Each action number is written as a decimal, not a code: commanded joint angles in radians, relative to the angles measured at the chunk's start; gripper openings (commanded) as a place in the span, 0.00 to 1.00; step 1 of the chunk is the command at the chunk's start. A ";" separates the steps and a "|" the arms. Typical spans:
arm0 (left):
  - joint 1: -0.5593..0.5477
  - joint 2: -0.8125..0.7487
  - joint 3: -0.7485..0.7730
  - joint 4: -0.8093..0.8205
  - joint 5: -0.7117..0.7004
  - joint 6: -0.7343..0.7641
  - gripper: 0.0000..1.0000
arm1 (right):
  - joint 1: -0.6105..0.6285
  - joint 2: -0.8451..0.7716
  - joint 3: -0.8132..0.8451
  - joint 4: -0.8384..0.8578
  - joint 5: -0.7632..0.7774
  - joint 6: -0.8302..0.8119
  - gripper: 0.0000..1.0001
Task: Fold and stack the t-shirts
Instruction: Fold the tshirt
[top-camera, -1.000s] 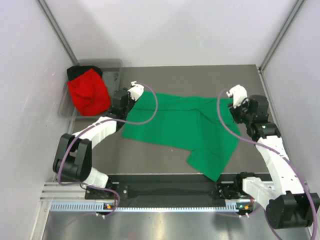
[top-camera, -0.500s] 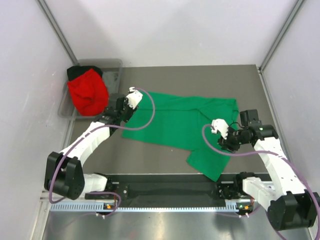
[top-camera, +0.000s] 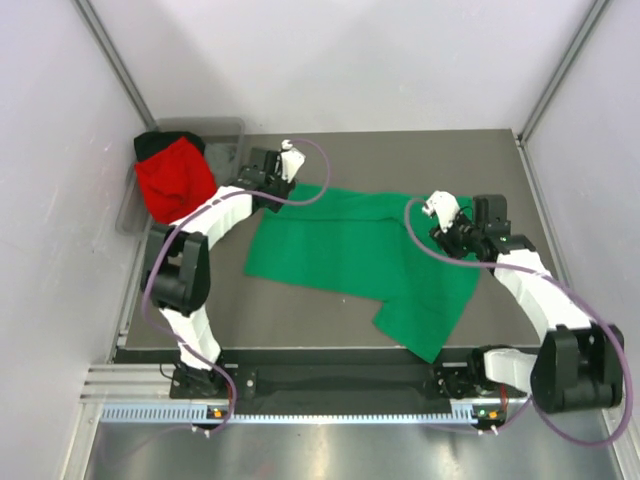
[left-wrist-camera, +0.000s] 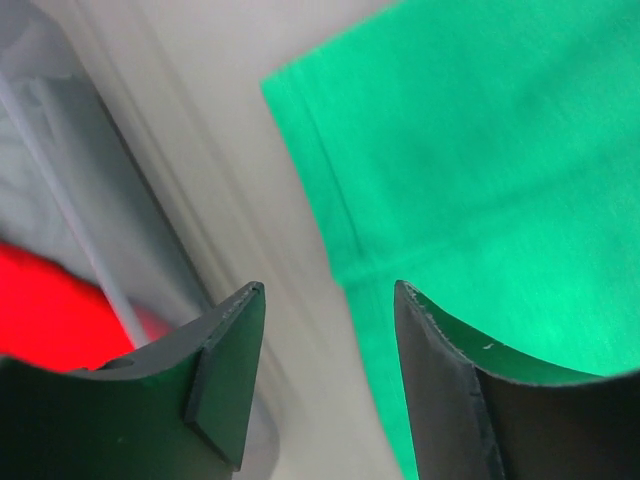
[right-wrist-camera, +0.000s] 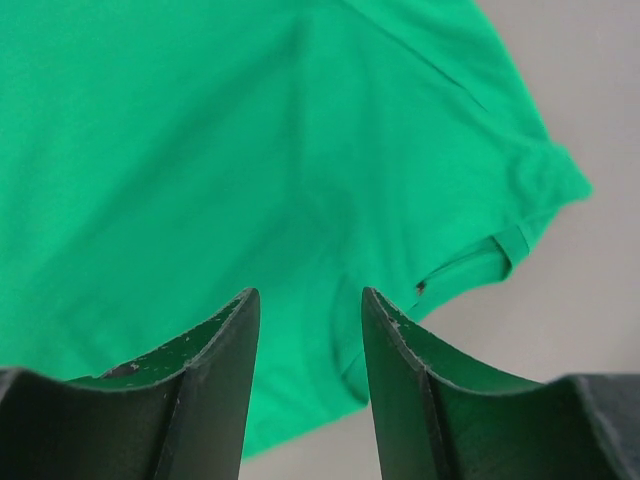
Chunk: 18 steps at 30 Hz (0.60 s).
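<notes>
A bright green t-shirt (top-camera: 350, 250) lies spread on the dark table, with one flap folded down toward the near edge. A red t-shirt (top-camera: 175, 185) is bunched in the grey bin, and a black one (top-camera: 150, 143) shows behind it. My left gripper (top-camera: 265, 185) hovers open between the bin and the green shirt's far-left corner (left-wrist-camera: 480, 150), its jaws (left-wrist-camera: 325, 300) empty. Over the shirt's right side, by a sleeve (right-wrist-camera: 520, 200), my right gripper (top-camera: 455, 232) is also open, with only green cloth showing below its empty jaws (right-wrist-camera: 308, 305).
The grey plastic bin (top-camera: 225, 140) stands at the table's far-left corner, close to my left gripper. White walls and metal posts close in the table (top-camera: 400, 155) on three sides. A black rail (top-camera: 330, 380) runs along the near edge between the arm bases.
My left gripper swung back toward the far side and the green shirt's far-left corner, its jaws spreading. My right gripper dipped toward the near side, then came back over the shirt's right part.
</notes>
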 joint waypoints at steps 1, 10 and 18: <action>0.012 0.096 0.138 -0.002 -0.064 -0.056 0.62 | -0.020 0.154 0.102 0.239 0.115 0.183 0.46; 0.060 0.377 0.433 -0.040 -0.112 -0.119 0.61 | -0.164 0.454 0.315 0.352 0.144 0.387 0.46; 0.075 0.503 0.553 -0.071 -0.109 -0.130 0.61 | -0.238 0.633 0.450 0.351 0.126 0.437 0.47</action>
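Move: The far left corner of the green t-shirt lies about 14 cm ahead of my left hand, in line with it and some 10 cm below; the shirt's near left corner is about 10 cm back and 7 cm left. The red shirt in the bin is about 14 cm ahead and 26 cm left. For my right hand, the green shirt's far right corner is some 23 cm ahead, 11 cm right and 11 cm down; its near flap is about 12 cm back and 2 cm left. I send both open hands out over the green shirt towards its two far corners. My right hand sweeps forward about 16 cm and some 10 cm right, swinging clockwise roughly 30 degrees until its fingers point straight out. My left hand reaches forward while sinking, turning slightly counter-clockwise. Neither hand's fingers close. ##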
